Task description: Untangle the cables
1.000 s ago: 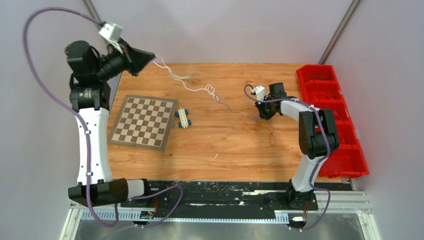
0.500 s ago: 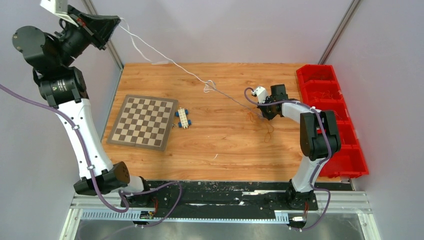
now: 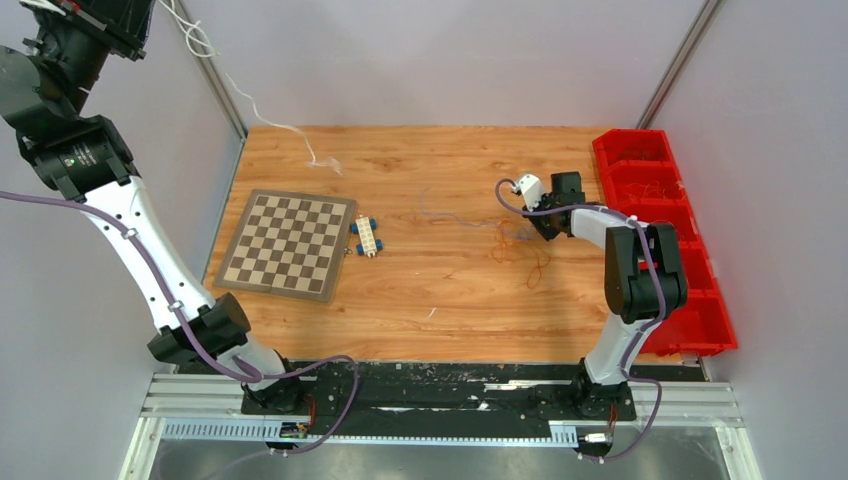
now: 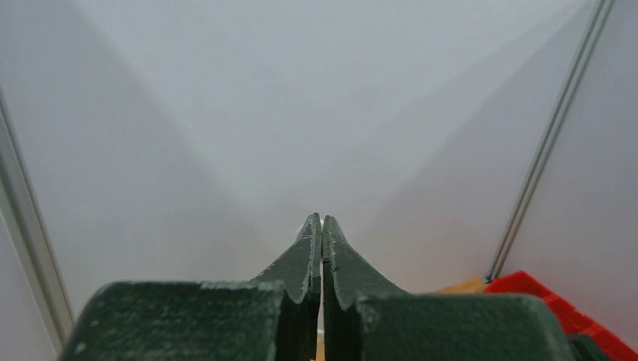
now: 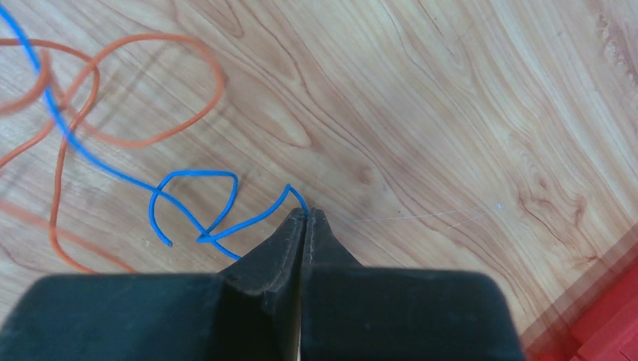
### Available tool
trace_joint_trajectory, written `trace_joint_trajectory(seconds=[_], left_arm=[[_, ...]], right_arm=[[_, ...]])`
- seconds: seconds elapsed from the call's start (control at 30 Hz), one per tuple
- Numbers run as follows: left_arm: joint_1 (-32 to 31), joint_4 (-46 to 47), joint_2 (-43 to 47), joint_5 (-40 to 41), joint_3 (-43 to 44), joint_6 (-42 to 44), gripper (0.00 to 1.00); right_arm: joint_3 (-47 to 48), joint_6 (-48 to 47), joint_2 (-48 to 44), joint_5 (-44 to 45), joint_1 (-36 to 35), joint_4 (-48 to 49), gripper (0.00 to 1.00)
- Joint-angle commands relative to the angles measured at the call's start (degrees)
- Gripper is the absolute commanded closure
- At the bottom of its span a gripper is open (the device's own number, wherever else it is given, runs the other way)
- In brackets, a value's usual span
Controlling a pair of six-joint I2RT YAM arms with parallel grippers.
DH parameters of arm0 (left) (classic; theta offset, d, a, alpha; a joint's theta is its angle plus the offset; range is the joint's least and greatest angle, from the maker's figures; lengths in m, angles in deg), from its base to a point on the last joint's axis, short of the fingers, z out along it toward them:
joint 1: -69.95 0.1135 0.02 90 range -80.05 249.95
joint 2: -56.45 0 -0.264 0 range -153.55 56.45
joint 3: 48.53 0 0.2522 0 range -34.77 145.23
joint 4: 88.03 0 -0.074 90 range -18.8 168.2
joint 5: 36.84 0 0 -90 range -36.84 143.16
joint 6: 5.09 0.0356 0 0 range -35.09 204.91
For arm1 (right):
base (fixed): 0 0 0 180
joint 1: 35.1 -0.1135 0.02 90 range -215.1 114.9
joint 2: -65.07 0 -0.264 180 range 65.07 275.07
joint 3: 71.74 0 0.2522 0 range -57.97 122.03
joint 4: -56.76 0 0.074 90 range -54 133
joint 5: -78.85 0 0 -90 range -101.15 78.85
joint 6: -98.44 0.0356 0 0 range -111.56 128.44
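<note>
My left gripper is raised high at the top left corner, shut on the white cable. That cable hangs down from it, and its free end lies curled on the back left of the table. My right gripper is low over the wood at the right, shut on the end of the blue cable. The blue cable loops to the left and crosses the orange cable. In the top view the orange cable lies in loose loops just left of the right gripper.
A chessboard mat lies at the left of the table with a small white-and-blue block beside it. A row of red bins lines the right edge. Grey walls with metal rails stand behind.
The left arm swung up and left with the white cable, which slid free of the others; its end now rests at the back left. The right gripper shifted slightly right.
</note>
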Motion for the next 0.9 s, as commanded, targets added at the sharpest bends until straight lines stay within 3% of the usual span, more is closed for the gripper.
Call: trace_joint_trajectory(seconds=[0.0, 0.2, 0.23, 0.33, 0.43, 0.53, 0.67, 0.77, 0.87], left_arm=[[0.5, 8.8, 1.4, -1.7, -1.7, -7.4, 1.00], [-2.3, 15.4, 3.3, -8.1, -6.1, -11.6, 1.00], [-4.0, 17.2, 3.6, -9.6, -6.8, -12.3, 1.00], [-8.5, 20.7, 6.2, -12.7, -12.5, -14.8, 1.00], [-15.1, 18.6, 9.1, -13.9, -18.0, -10.0, 1.00], [-20.5, 15.8, 11.8, -14.8, -24.9, -6.6, 1.00], [-29.6, 5.6, 14.2, -16.2, -31.1, 6.0, 1.00], [-37.0, -3.6, 15.6, -15.5, -36.1, 15.4, 1.00], [-41.9, 0.8, 16.9, -14.4, -44.0, 14.0, 1.00]], right_arm=[[-2.1, -0.3, 0.6, 0.9, 0.6, -6.7, 1.00], [0.8, -0.1, -1.4, -3.0, -1.0, -10.6, 0.99], [1.9, 0.0, -1.6, -4.3, -1.0, -12.0, 0.95], [6.3, 1.0, -3.7, -9.5, -1.0, -17.1, 0.70], [12.6, 2.3, -6.4, -16.2, -1.0, -22.6, 0.35], [18.1, 3.4, -9.0, -22.1, -1.0, -26.9, 0.18], [21.2, 3.9, -12.2, -26.3, -1.1, -30.6, 0.06], [20.4, 4.2, -14.2, -25.5, -1.1, -31.5, 0.03], [18.3, 4.2, -16.0, -24.3, -1.0, -31.7, 0.03]])
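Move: The white cable in my left hand goes towards the open middle of the table, some 33 cm to that hand's right, 6 cm ahead and 67 cm below. The chessboard lies beneath it, about 5 cm ahead, 1 cm right and 66 cm down; the toy car about 19 cm right, 7 cm ahead, 65 cm down. Right at the table, my right hand holds the blue cable, its small tangle about 3 cm left, level with it; the orange cable's middle is roughly 6 cm left, 2 cm back. My right hand eases back about 3 cm just over the wood, spreads its fingers almost fully to let go of the blue cable, then rises some 18 cm, drifting left. Meanwhile my left hand, still pinching the white cable, swings about 23 cm right and 15 cm down towards the table's middle, turning some 45 degrees clockwise and tipping down. ##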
